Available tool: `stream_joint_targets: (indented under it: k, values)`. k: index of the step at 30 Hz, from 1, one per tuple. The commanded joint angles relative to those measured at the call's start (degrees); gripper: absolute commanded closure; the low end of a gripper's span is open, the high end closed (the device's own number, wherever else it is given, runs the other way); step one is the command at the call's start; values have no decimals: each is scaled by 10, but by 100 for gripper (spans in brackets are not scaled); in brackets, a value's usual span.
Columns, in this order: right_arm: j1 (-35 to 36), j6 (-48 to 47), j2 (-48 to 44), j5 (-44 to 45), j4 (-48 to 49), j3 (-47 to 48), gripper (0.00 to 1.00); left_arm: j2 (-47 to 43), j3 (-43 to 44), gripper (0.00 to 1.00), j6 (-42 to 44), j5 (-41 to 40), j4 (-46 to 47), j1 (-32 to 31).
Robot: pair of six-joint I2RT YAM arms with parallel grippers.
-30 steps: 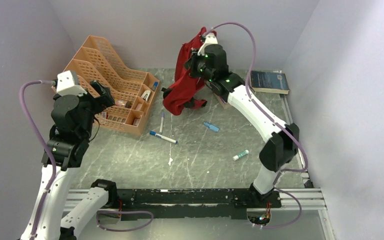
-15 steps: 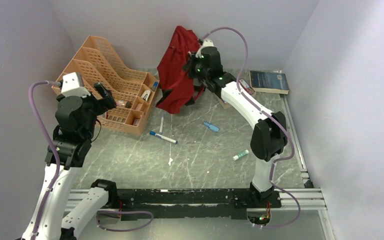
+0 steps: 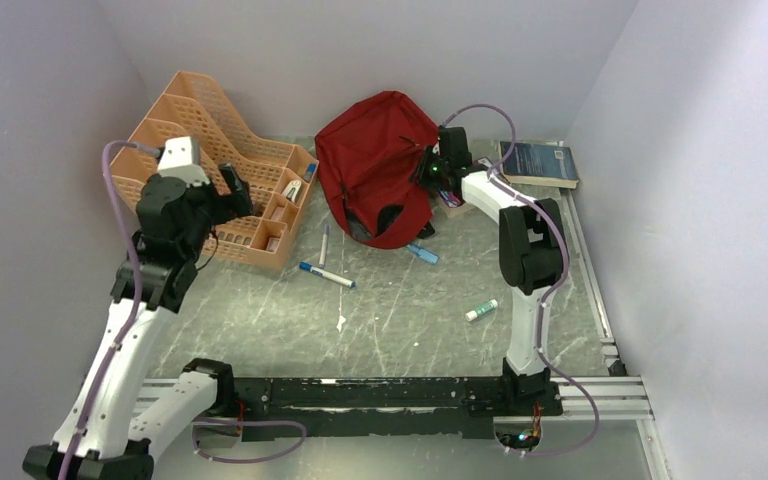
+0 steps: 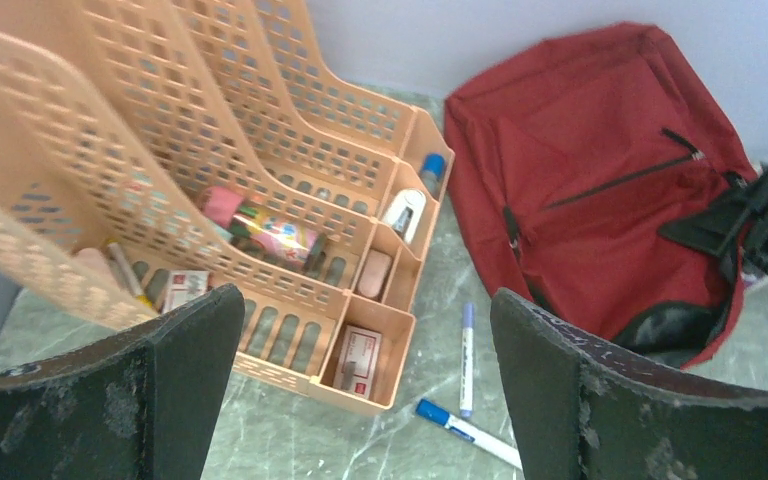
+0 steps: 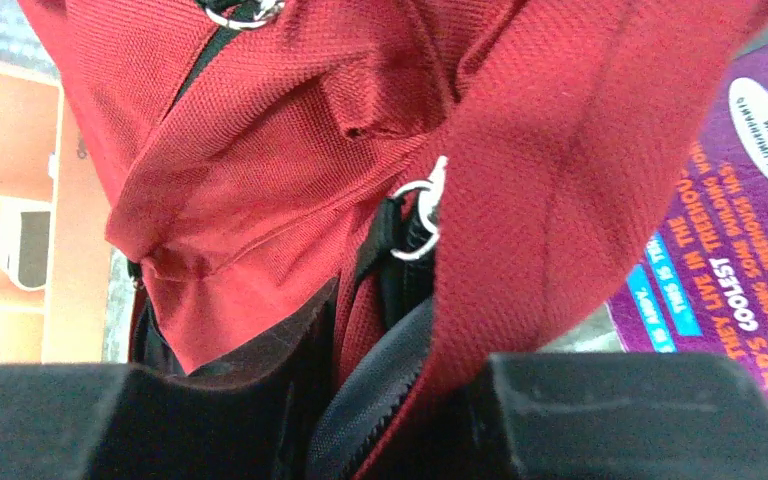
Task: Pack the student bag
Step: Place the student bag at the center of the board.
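Observation:
The student bag (image 3: 375, 160) is dark red and lies slumped on the table at the back centre, its black zipper opening facing front. My right gripper (image 3: 434, 174) is at the bag's right edge. In the right wrist view it (image 5: 400, 400) is opening around the bag's red fabric and black zipper edge (image 5: 260, 170). My left gripper (image 3: 236, 190) is open and empty above the front of the orange organizer. In the left wrist view its fingers (image 4: 365, 335) frame the organizer's corner and two markers, with the bag (image 4: 600, 200) at the right.
An orange mesh organizer (image 3: 215, 140) with small stationery stands back left. Two markers (image 3: 326, 275) (image 3: 323, 243), a blue item (image 3: 422, 253) and a glue stick (image 3: 481, 310) lie on the table. A blue book (image 3: 538, 163) lies back right. A purple book (image 5: 740, 260) lies beside the bag.
My right arm has lowered the bag from hanging in the air to lying on the table, and is letting go of it. My left arm has moved right and down towards the organizer's front.

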Motion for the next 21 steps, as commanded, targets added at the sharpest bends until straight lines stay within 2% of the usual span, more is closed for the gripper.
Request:
stream_joint_targets:
  k: [1, 4, 7, 10, 12, 14, 18, 21]
  values:
    - [13, -15, 36, -71, -34, 46, 67, 49, 9, 2, 40, 128, 29, 6]
    - [14, -29, 58, -103, -57, 75, 62, 81, 9, 2, 48, 181, 38, 5]
    - [14, -33, 44, -84, -64, 66, 55, 109, 5, 2, 52, 220, 62, -1]
    - [13, -30, 4, -29, -68, 38, 40, 150, 18, 2, 54, 225, 74, -16]
    - [13, -26, -27, 7, -68, 16, 23, 181, 39, 2, 64, 211, 75, -39]
    - [13, -18, -61, 46, -68, -9, 12, 216, 68, 2, 73, 183, 67, -65]
    - [11, -1, -141, 126, -49, -63, 6, 279, 122, 4, 43, 113, 56, -119]
    - [9, 8, -180, 169, -41, -86, 3, 299, 117, 5, -8, 119, 115, -140]
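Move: The student bag's middle lies about 10 cm to the right hand's left, level with it fore and aft and some 4 cm lower; its near side edge is still between the fingers. The purple book is about 9 cm right and 3 cm back, the blue bottle 18 cm straight back. From the left hand the bag is some 21 cm ahead, 30 cm right and 27 cm down; the thick marker is about 19 cm right and 4 cm back, 31 cm down. Right fingers open off the student bag, drawing back-right and up; left sweeps some 14 cm right, forward-down towards it. ##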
